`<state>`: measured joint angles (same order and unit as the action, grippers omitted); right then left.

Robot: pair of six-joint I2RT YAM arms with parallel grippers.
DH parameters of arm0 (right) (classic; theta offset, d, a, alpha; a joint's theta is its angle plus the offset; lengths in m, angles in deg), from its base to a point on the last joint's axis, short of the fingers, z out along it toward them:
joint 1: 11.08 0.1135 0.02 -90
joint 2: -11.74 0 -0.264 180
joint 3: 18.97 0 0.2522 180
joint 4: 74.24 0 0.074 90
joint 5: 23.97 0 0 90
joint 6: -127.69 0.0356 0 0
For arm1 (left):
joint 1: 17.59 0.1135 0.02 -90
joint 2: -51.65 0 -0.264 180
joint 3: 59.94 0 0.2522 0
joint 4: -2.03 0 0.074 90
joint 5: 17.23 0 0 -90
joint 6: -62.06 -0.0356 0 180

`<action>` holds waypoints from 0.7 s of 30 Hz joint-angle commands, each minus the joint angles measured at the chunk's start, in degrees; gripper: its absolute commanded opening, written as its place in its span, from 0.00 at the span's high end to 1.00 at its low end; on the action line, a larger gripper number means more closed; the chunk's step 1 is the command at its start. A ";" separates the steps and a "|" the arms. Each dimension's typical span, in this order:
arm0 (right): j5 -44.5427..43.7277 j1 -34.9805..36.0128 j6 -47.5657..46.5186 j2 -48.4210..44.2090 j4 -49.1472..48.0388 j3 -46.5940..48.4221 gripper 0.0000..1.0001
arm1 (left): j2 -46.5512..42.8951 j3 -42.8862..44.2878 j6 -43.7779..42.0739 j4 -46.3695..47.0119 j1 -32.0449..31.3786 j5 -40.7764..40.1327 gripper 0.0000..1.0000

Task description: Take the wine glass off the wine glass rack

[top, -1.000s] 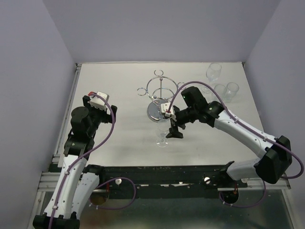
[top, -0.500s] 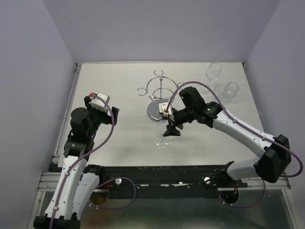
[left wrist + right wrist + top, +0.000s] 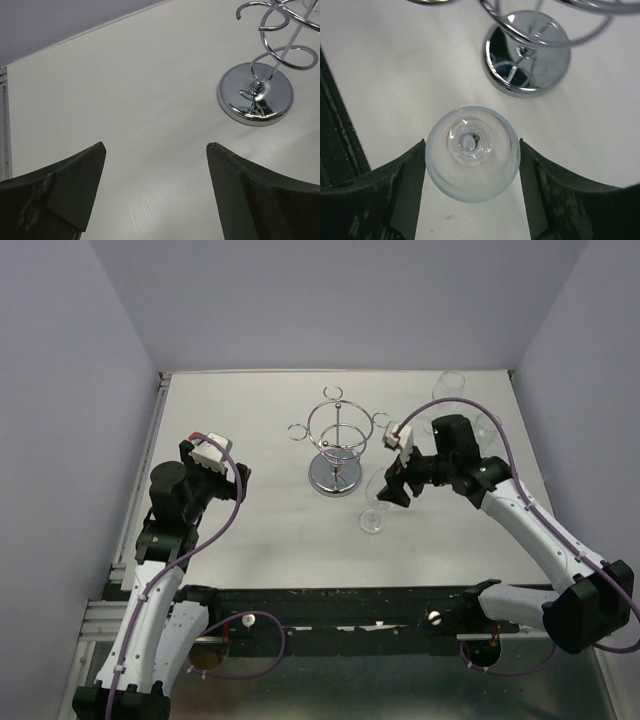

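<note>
The clear wine glass (image 3: 374, 510) stands upright just right of and nearer than the wine glass rack (image 3: 337, 443), free of its loops. My right gripper (image 3: 397, 488) is shut on its bowl. In the right wrist view I look straight down into the wine glass (image 3: 470, 172), and both fingers of the right gripper (image 3: 471, 141) press against the bowl's sides. Whether its foot touches the table I cannot tell. The chrome rack's round base (image 3: 527, 52) lies just beyond. My left gripper (image 3: 155, 150) is open over bare table, with the rack (image 3: 255, 93) at its upper right.
More clear glasses (image 3: 452, 382) stand at the back right corner, partly hidden behind my right arm. Grey walls close in the white table (image 3: 250, 420) on three sides. A black rail (image 3: 330, 600) runs along the near edge.
My right gripper closed on the wine glass in front of the rack's base and carried it to the right and slightly back. The left arm stayed still.
</note>
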<state>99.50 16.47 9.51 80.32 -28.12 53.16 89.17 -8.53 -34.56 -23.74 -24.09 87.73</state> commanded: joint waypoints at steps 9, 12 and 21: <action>-8.25 -19.37 1.46 12.27 0.51 10.79 0.48 | 1.42 0.14 -0.77 0.94 0.61 3.14 0.01; -9.30 -21.83 2.25 16.92 0.25 15.53 0.48 | 0.89 0.32 -1.30 0.06 0.70 2.71 0.01; -11.32 -24.39 2.87 28.71 -0.45 27.76 0.48 | -0.08 0.06 -2.70 -1.52 2.28 3.58 0.01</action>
<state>90.78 -7.35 11.83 105.28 -29.10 76.70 90.02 -8.53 -36.04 -24.57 -23.18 89.17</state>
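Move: Upright between the right fingers, the last wine glass is being taken to the three standing ones. The near glass lies about 21 cm ahead of that hand and 25 cm to its right, the right glass level with the near glass but 8 cm farther right, the far glass 30 cm ahead and 21 cm right, all some 4 cm lower. The emptied rack is about 13 cm ahead, 11 cm left. From the left hand the near glass is roughly 18 cm ahead, 67 cm right and 8 cm lower. Carrying the wine glass level by its bowl, the right hand sweeps forward about 19 cm and to the right some 13 cm, away from the rack and towards the standing glasses, more sideways at first, then mostly forward. The wrist swings clockwise by roughly 30 degrees on the way, and the fingers keep their hold. ##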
